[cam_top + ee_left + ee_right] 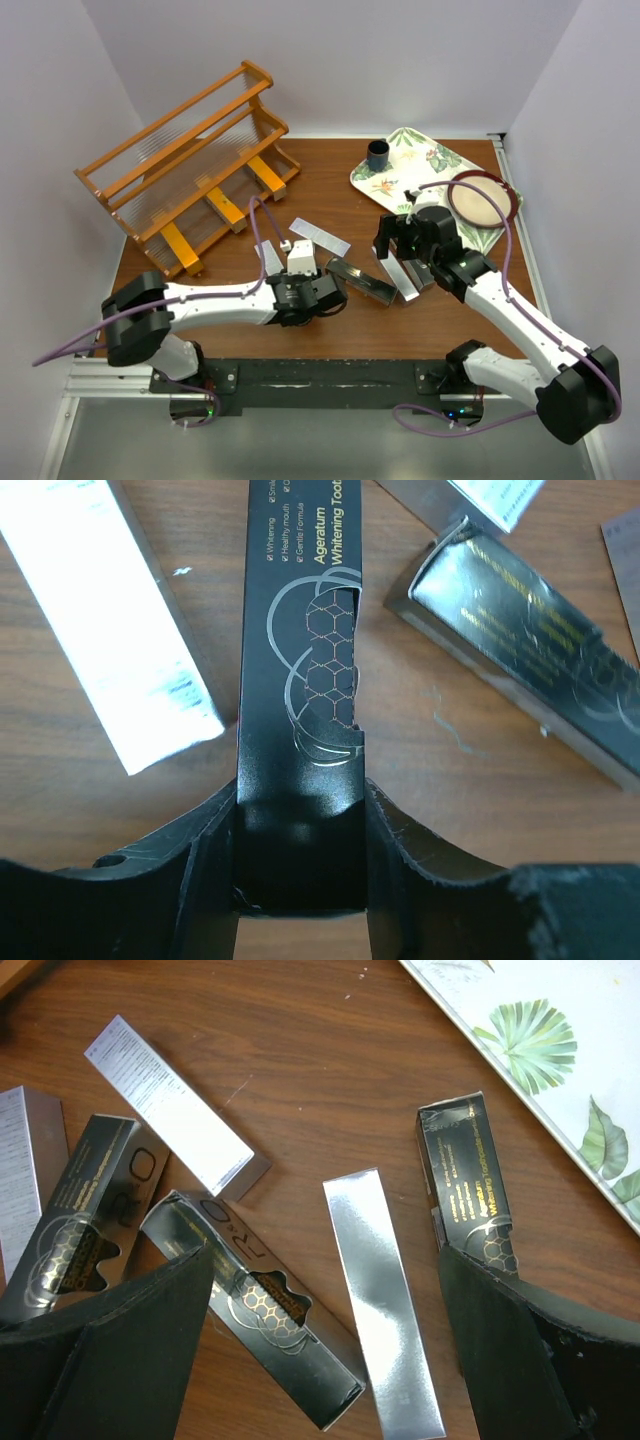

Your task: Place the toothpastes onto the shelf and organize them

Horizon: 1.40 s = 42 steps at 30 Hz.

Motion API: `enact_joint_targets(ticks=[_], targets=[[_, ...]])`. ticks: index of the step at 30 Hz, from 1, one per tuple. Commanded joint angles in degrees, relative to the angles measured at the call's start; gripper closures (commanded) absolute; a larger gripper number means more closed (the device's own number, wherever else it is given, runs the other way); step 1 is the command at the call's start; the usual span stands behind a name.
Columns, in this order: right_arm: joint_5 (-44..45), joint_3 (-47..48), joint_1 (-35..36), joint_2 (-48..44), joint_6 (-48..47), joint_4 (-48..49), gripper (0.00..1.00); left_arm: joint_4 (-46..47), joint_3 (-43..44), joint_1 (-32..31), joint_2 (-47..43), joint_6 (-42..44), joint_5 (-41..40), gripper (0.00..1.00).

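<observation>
My left gripper (pixel 300 865) is shut on the near end of a black toothpaste carton (pixel 300 650) (pixel 360 281), which is held just above the table and reaches away from the fingers. A white-faced silver carton (pixel 115 630) lies to its left and another black carton (pixel 530 640) to its right. My right gripper (pixel 325 1360) hangs open over the pile, with a silver carton (pixel 385 1310) and a black carton (pixel 260 1310) under the gap. A third black carton (pixel 465 1190) runs under the right finger. The orange wooden shelf (pixel 185 130) stands at the back left.
A floral white tray (pixel 392 178) at the back right carries a small dark cup (pixel 378 155). A round dish with a maroon rim (pixel 483 198) sits beside it. More silver cartons (pixel 320 237) lie loose mid-table. Walls close in on the left, back and right.
</observation>
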Motion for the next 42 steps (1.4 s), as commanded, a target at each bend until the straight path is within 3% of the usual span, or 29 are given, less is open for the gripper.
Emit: enact_joint_targets(ticks=[1, 7, 14, 19, 31, 36, 42], targets=[[-1.03, 0.44, -0.15, 0.39, -0.91, 1.77, 0.02, -4.84, -0.74, -1.12, -5.97, 2.5, -1.54, 0.65], [-1.29, 0.88, -0.15, 0.48, -0.91, 1.42, 0.02, -6.34, -0.56, -1.12, -11.51, 6.28, -1.37, 0.74], [-1.38, 0.88, -0.15, 0.04, -0.91, 1.33, 0.02, -8.54, 2.24, -1.12, -16.18, 11.63, -1.1, 0.74], [-1.56, 0.88, -0.15, -0.23, -0.91, 1.42, 0.02, -12.05, 6.9, -0.42, -19.43, 15.42, -5.75, 0.74], [-1.56, 0.18, -0.15, -1.98, -0.91, 1.5, 0.01, -0.9, 17.61, 17.33, -20.23, 37.82, -1.89, 0.74], [-1.73, -0.44, -0.15, -2.51, -0.82, 1.86, 0.02, 2.7, 20.96, 24.35, -16.19, 41.18, -1.37, 0.74], [-1.47, -0.88, -0.06, -3.13, -0.73, 2.03, 0.01, 4.55, 24.75, 30.34, -9.42, 38.72, -0.13, 0.75]])
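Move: The black toothpaste box is already held near its near end in the left hand. The shelf's right end lies about 32 cm ahead, 12 cm left and some 8 cm above that hand; its right-hand yellow box stands 27 cm ahead and 10 cm left, the middle one 20 cm ahead and 20 cm left. A silver box lies 6 cm ahead and 8 cm left. From the right hand the shelf end is roughly 22 cm ahead and 30 cm left. The black box, kept in the left fingers, is first drawn up about 6 cm, slightly back and to the left, with a small clockwise turn. It then sweeps forward, up and left towards the shelf's right end, some 15 cm forward in this second stretch, as the wrist tips the fingers up about 20 degrees and undoes the turn; the climb levels off at the end. ##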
